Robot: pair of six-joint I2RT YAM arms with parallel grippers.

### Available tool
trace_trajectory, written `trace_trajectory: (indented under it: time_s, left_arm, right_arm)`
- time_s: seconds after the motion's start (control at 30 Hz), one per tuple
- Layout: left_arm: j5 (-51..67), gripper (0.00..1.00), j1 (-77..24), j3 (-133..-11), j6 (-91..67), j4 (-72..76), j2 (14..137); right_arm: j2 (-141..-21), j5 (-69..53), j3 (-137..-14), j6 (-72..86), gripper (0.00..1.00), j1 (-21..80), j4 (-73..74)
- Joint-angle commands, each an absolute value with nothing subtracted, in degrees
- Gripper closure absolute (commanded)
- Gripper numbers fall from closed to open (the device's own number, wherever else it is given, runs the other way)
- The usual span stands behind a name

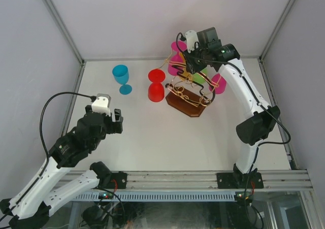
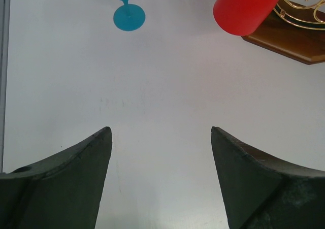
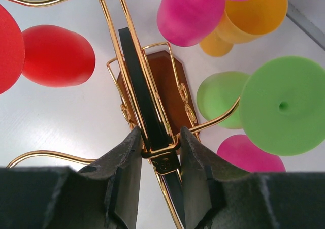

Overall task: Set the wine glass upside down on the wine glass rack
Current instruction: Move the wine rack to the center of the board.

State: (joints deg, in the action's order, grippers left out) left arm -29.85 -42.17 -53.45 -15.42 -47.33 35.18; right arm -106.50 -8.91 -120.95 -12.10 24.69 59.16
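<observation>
The wine glass rack (image 1: 187, 105) is gold wire on a brown base, right of centre. My right gripper (image 1: 189, 62) is over its top, shut on the gold clip and black central loop (image 3: 136, 76), one pad on each side (image 3: 160, 133). A blue wine glass (image 1: 122, 76) stands upright on the table at the left. A red wine glass (image 1: 156, 85) is upside down just left of the rack; I cannot tell whether it hangs or stands. My left gripper (image 1: 117, 120) hovers open near the front left, with bare table between its fingers (image 2: 160, 132).
Pink (image 3: 190, 13), green (image 3: 284, 104) and another pink (image 3: 249, 155) glass hang upside down on the rack's far and right arms; an orange glass stands upright. Grey walls with metal posts enclose the table (image 1: 152, 137). The red glass (image 2: 246, 5) and rack base (image 2: 289, 41) lie ahead of the left gripper.
</observation>
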Motion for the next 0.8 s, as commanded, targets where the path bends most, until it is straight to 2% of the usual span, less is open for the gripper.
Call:
trace_trajectory:
  time_s: [0.0,0.77]
  left_arm:
    - [-30.48,0.17,-40.57,-53.99,-15.27,-45.56,34.59]
    - [-31.74,0.15,-37.54,-57.44,-14.94,-47.11,34.31]
  right_arm:
    - [-108.58,-9.9,-123.74,-9.36,0.99,25.47,53.69]
    - [-114.73,-7.92,-131.05,0.08,0.98,32.18,49.93]
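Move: The right hand already grips the wine rack at its top centre, with the wooden base about 27 cm straight below. The middle of the board lies some 7 cm to the left and 4 cm back from that hand. The hanging red glass is about 13 cm left and 3 cm back; the standing blue glass is roughly 31 cm left and 6 cm ahead. From the left hand, the board's middle is some 17 cm ahead and 23 cm right. Keep the right gripper shut on the rack's top and carry the rack left towards the middle of the board, about 6.5 cm in all, staying level. Let it ease some 1.5 cm forward early on, then go almost purely left, bringing the red glass's side towards the blue glass, with only a slight roll of the wrist. ##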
